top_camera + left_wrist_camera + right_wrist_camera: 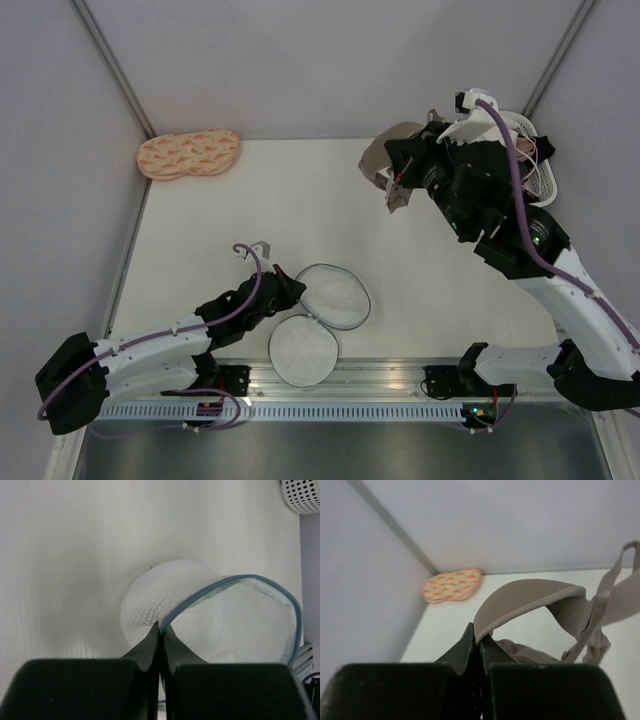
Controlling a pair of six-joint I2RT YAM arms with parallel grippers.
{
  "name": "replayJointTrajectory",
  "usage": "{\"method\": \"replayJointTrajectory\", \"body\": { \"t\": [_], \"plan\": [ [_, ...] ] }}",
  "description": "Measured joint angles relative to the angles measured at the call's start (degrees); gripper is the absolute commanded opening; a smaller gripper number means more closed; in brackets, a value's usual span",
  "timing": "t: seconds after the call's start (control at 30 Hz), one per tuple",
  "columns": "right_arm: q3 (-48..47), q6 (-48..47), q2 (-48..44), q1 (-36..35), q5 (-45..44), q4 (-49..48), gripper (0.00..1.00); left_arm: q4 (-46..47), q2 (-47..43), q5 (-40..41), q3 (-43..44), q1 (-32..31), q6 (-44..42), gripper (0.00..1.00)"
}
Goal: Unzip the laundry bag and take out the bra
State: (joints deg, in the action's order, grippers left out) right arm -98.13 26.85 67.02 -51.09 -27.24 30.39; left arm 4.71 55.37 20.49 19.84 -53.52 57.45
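Note:
The laundry bag [320,315] lies open near the front edge of the table, its two round mesh halves spread apart with blue-grey rims. My left gripper [296,291] is shut on its zipped rim [210,592], pinching it between the fingertips [160,630]. The taupe bra [385,165] hangs above the back right of the table. My right gripper [400,180] is shut on the edge of one cup [525,597], with straps [600,620] dangling to the right.
A peach patterned peanut-shaped pad [188,153] lies at the back left corner. A white plastic lattice basket [535,165] stands at the back right behind my right arm. Walls close the table on the left, back and right.

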Motion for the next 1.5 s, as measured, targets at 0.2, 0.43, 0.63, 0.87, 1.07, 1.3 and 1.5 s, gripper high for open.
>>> {"method": "replayJointTrajectory", "body": {
  "t": [0.2,0.43,0.63,0.87,1.07,1.3,1.5],
  "plan": [
    [-0.55,-0.94,8.81,16.33,-3.67,4.76,0.00,-5.88,-8.26,-0.13,-0.04,0.09,-0.46,0.02],
    [-0.68,-0.22,16.11,39.34,-0.55,3.96,0.00,-13.42,-18.84,-0.07,-0.09,0.15,-0.57,0.02],
    [-7.76,1.14,25.29,53.29,6.73,3.04,0.00,-18.29,-24.35,0.15,-0.09,0.15,-0.55,0.02],
    [-17.62,1.86,37.46,61.59,11.19,2.56,0.00,-21.42,-25.46,0.26,-0.09,0.15,-0.50,0.02],
    [-24.83,1.73,47.80,63.14,14.34,1.51,0.00,-23.17,-27.04,0.46,-0.09,0.15,-0.50,0.02],
    [-29.40,1.51,56.52,63.32,16.81,1.49,0.64,-25.40,-27.15,0.52,-0.07,0.15,-0.48,0.02],
    [-29.27,0.55,59.06,63.65,25.31,0.07,0.98,-26.08,-27.17,0.55,0.15,0.15,-0.48,0.02]
  ]
}}
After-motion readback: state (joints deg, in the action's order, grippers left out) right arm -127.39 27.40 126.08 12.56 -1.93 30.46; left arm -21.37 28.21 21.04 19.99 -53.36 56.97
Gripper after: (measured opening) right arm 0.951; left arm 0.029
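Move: The right hand, high in the air with the bra already pinched, has the white basket of clothes about 36 cm ahead, 42 cm to its right and some 43 cm below. The emptied laundry bag lies roughly 12 cm back, 15 cm to its left and 47 cm down. From the left hand, which grips the bag's zip edge, the bag's middle is about 6 cm back, 5 cm right and 6 cm lower; the basket is around 41 cm ahead, 62 cm right and slightly lower. Swinging right and forward, about 35 cm each way, and sinking some 25 cm, the right arm carries the bra to above the basket, wrist turning clockwise and tipping fingers down about 30 degrees; near the end, still sinking, the fingers spread wide to let go of the bra. The left hand keeps its pinch on the bag edge and draws it left and back, rising a little. ##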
